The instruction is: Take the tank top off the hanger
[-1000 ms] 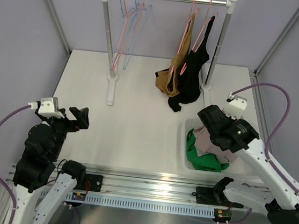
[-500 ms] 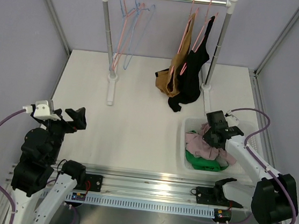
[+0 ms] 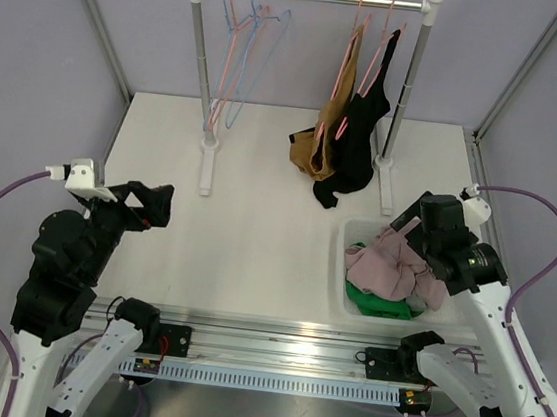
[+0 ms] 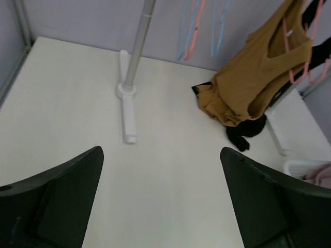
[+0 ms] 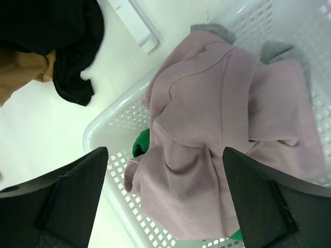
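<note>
A brown tank top and a black tank top hang on pink hangers at the right end of the rack rail, their hems resting on the table. The left wrist view shows the brown one ahead to the right. My left gripper is open over the left of the table, far from them, with nothing between its fingers. My right gripper is open above the white basket. A pale pink garment lies loose below its fingers.
Several empty pink and blue hangers hang at the rail's left end. The rack's posts and feet stand on the table. The basket also holds a green garment. The black top's hem lies just beyond the basket.
My right gripper has opened, leaving the pink garment lying in the basket. My left arm has shifted slightly and stays open.
</note>
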Action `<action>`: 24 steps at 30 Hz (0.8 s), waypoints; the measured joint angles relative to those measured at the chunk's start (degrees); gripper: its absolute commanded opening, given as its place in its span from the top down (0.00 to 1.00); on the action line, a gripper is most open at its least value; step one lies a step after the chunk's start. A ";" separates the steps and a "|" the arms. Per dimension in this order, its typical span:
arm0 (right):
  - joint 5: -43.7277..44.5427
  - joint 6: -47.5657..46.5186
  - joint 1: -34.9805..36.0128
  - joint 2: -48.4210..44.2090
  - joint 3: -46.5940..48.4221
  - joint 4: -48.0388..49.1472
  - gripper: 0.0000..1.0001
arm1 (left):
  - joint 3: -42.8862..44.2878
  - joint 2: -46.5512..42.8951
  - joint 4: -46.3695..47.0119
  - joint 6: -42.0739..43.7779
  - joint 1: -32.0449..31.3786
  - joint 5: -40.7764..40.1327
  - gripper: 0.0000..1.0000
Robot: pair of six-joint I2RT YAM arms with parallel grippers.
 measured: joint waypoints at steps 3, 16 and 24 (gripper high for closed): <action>-0.02 -2.75 0.00 -1.97 1.53 -0.83 0.01 | 3.58 4.85 1.44 -2.67 0.00 5.84 0.01; -24.39 -14.08 0.00 -18.10 1.07 6.49 0.04 | 22.45 38.56 10.58 -6.25 -20.76 8.39 0.01; -38.45 -14.34 0.00 -23.32 -2.86 7.45 0.09 | 38.23 57.20 18.88 0.11 -21.42 6.05 0.01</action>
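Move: Hanging on the rack, the brown tank top is about 27 cm ahead of the left hand, 32 cm to its right and some 10 cm lower. The black tank top lies some 7 cm farther right, the empty hangers about 32 cm ahead of the hand and 12 cm right. From the right hand the brown top is roughly 21 cm ahead, 23 cm left and slightly higher; the dropped pink top lies almost directly below, about 15 cm down. Swinging right and forward towards the brown tank top, the left hand covers some 23 cm sideways, 16 cm out and 9 cm up, mostly sideways at first, turning clockwise about 25 degrees, fingers still wide open. The right hand, already empty and open, rises from the basket while drawing back and left, each about 8 cm, turning counter-clockwise some 40 degrees and tilting up. ##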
